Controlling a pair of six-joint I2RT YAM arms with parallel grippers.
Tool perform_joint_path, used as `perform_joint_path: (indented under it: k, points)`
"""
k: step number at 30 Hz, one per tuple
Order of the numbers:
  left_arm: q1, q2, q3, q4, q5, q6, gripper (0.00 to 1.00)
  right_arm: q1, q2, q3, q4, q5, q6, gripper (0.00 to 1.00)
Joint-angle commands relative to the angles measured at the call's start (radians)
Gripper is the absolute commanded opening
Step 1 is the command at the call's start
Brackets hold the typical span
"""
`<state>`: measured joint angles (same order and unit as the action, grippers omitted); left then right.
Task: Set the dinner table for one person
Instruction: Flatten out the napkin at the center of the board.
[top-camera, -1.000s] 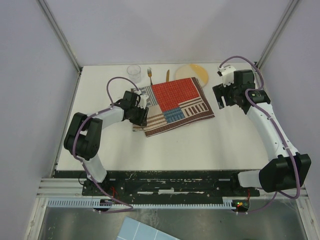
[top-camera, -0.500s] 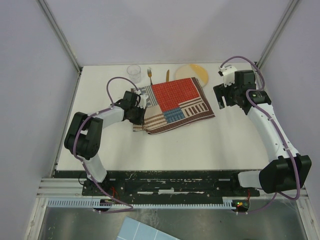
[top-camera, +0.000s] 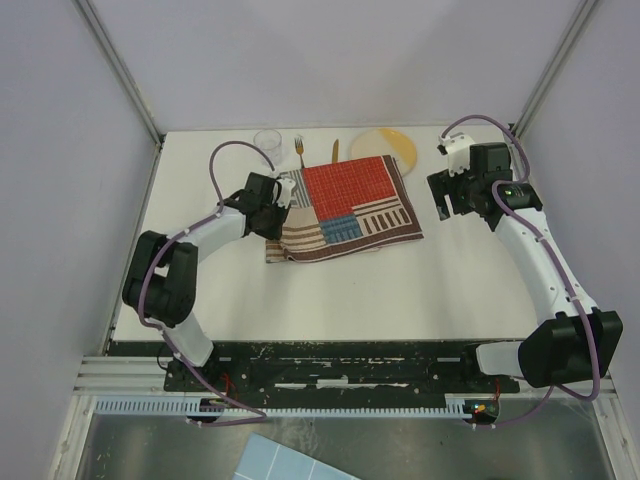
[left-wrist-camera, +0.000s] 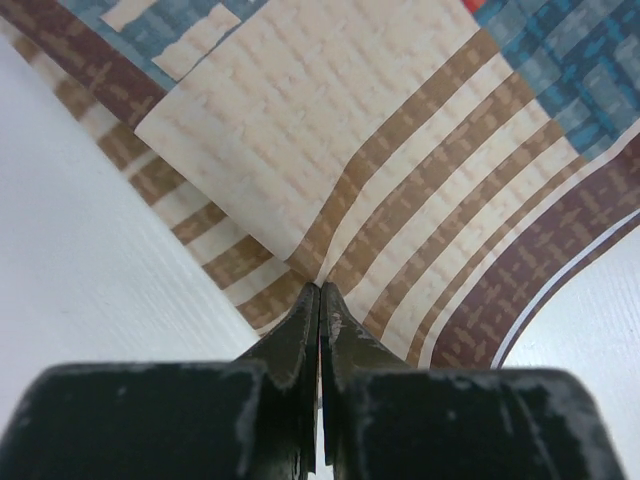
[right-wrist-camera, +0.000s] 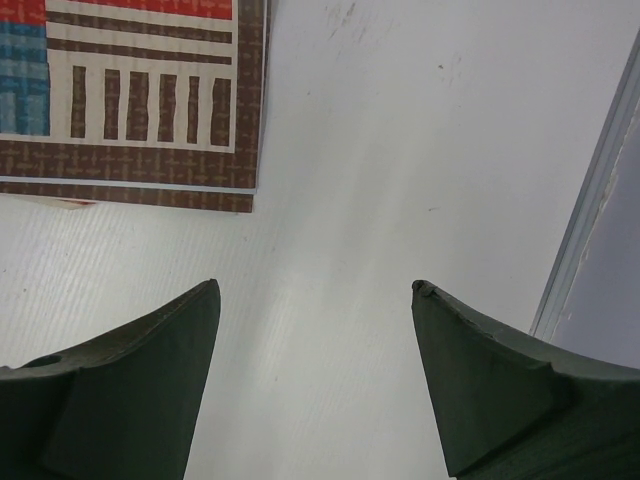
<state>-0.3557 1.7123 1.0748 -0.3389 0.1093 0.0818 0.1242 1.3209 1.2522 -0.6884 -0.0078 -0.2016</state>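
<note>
On the white dinner table (top-camera: 400, 290) lies a red, blue and beige striped placemat (top-camera: 350, 205). My left gripper (top-camera: 283, 210) is shut on the mat's left edge. In the left wrist view, the cloth (left-wrist-camera: 400, 150) is pinched at the gripper (left-wrist-camera: 320, 288) and puckers upward from the tips. My right gripper (top-camera: 440, 200) hangs open over bare table, just right of the mat. Nothing lies between its fingers (right-wrist-camera: 315, 288), and the mat's corner (right-wrist-camera: 150, 100) shows at upper left.
Along the far edge stand a clear glass (top-camera: 267, 143), a fork (top-camera: 299, 151), a knife (top-camera: 335, 151) and a yellow plate (top-camera: 384, 143). Metal frame posts and grey walls close in the left, right and back sides.
The left gripper has closed on the placemat's left edge and moved toward the far side. The mat's near-left corner has drawn in and bunched. The right arm has stayed put.
</note>
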Motion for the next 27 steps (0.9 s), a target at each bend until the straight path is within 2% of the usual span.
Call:
perform_joint_path:
  k: [1,15,27]
  points:
    - [0.000,-0.054,0.060,0.009,-0.076,0.076,0.03,-0.006,-0.041,0.000,0.045,-0.012,0.014,0.86]
    - [0.013,0.051,0.078,0.048,-0.166,0.119,0.03,-0.008,-0.049,-0.006,0.044,-0.021,0.013,0.86]
    - [0.104,0.003,0.149,0.034,-0.196,0.143,0.03,-0.009,-0.049,-0.014,0.046,-0.033,0.021,0.86]
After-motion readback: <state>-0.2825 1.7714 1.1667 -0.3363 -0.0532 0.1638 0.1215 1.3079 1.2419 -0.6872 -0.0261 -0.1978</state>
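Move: The napkin's near-left end is already pinched in the left hand, about 3 cm above the table; the napkin's middle lies some 19 cm to this hand's right and 8 cm ahead. The glass stands roughly 25 cm ahead and 4 cm left, and the fork about 24 cm ahead and 5 cm right. From the right hand, the napkin's middle is some 8 cm ahead, 20 cm left and 20 cm below. The napkin is dragged by its near-left end, left and forward towards the glass side, about 5 cm each way, with the left fingers staying shut on the cloth. The hand first lifts slightly, then dips a couple of centimetres close to the table and rises again during the quicker last pull, its left side rolling up some 10 degrees. ##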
